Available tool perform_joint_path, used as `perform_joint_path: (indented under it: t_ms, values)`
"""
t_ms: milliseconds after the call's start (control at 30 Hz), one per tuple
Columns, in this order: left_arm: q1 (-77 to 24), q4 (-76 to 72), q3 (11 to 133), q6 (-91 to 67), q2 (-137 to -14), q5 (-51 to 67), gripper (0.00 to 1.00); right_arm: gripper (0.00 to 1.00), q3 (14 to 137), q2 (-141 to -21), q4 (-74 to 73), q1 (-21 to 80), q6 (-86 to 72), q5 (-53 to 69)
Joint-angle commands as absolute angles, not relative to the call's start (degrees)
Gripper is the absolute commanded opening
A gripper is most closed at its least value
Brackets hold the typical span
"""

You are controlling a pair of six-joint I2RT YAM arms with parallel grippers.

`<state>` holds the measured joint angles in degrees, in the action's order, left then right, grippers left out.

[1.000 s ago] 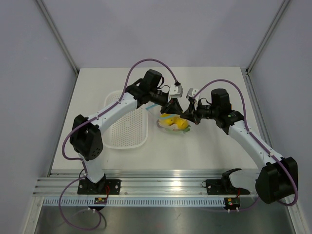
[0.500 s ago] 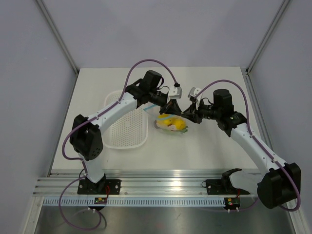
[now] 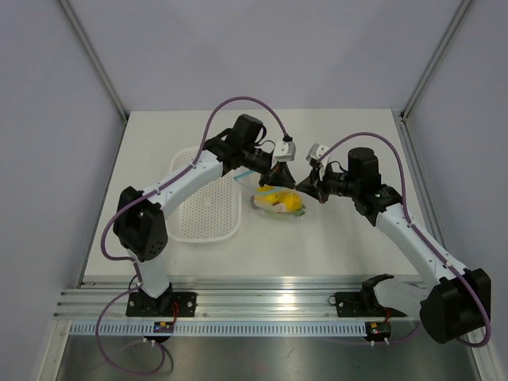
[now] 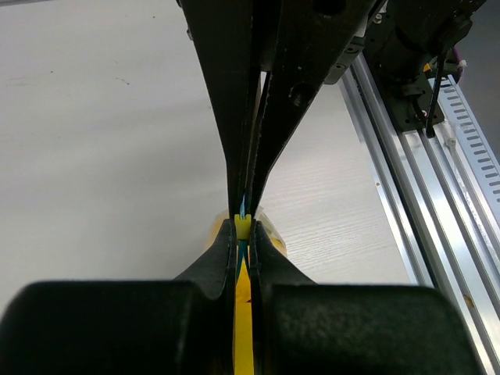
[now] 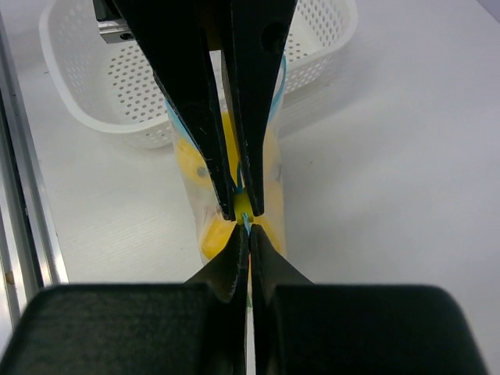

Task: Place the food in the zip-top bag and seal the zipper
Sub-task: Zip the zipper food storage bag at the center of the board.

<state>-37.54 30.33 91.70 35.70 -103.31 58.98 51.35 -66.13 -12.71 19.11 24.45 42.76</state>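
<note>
The zip-top bag (image 3: 278, 203) lies mid-table with yellow food (image 3: 287, 202) inside; the other food pieces cannot be made out. My left gripper (image 3: 279, 182) and right gripper (image 3: 306, 190) meet tip to tip over its top edge. In the left wrist view my left gripper (image 4: 244, 228) is shut on the light blue zipper (image 4: 242, 208), with yellow food (image 4: 243, 328) showing below. In the right wrist view my right gripper (image 5: 248, 232) is shut on the same zipper (image 5: 247, 223), nose to nose with the left fingers (image 5: 195, 117). Yellow food (image 5: 212, 234) fills the bag (image 5: 275, 195) beneath.
A white perforated basket (image 3: 208, 213) stands just left of the bag, also seen behind the bag as the basket (image 5: 94, 109) in the right wrist view. The aluminium rail (image 3: 262, 305) runs along the near table edge. Grey walls enclose the table on three sides.
My left gripper has shut on the zipper. The right gripper has shifted slightly right along the bag's edge and is shut again. The bag has nudged a little left.
</note>
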Motion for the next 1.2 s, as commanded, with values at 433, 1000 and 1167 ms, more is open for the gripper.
perform_joint_path:
  t_ms: [433, 1000, 1167]
  values:
    - [-32.3, 32.8, 87.0, 36.2, -101.2, 61.2, 0.00, 0.00, 45.4, -57.6, 5.2, 18.4, 20.1, 23.6]
    - [-21.5, 29.5, 73.8, 31.6, -92.0, 56.7, 0.00, 0.00, 44.3, -58.7, 9.4, 14.0, 16.8, 14.1]
    - [-19.0, 28.0, 70.5, 30.2, -90.5, 56.3, 0.00, 0.00, 44.2, -59.0, 10.0, 12.9, 16.3, 13.9]
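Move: The left hand already pinches the yellow slider, and the open end of the bag's blue zipper that it must reach lies about 16 cm to its left, 3 cm ahead and slightly lower. The food in the bag is some 9 cm below the left hand, 2 cm left and 3 cm back; the white tray's middle is about 26 cm left, 2 cm back and 12 cm down. From the right hand, which already grips the zipper's near end, the slider is just 1 cm to the left, at its own height. After a brief hold the left hand, fingers still shut on the slider, draws it along the zipper about 12 cm to the left towards the tray, working some 3 cm forward and sinking 4 cm or so while turning nearly 20 degrees counter-clockwise. The right hand keeps its pinch on the strip's other end and pulls away from the slider, 7 cm right and nearly as far forward, rising slightly and turning close to 30 degrees clockwise, so the zipper is stretched between the two grippers. ##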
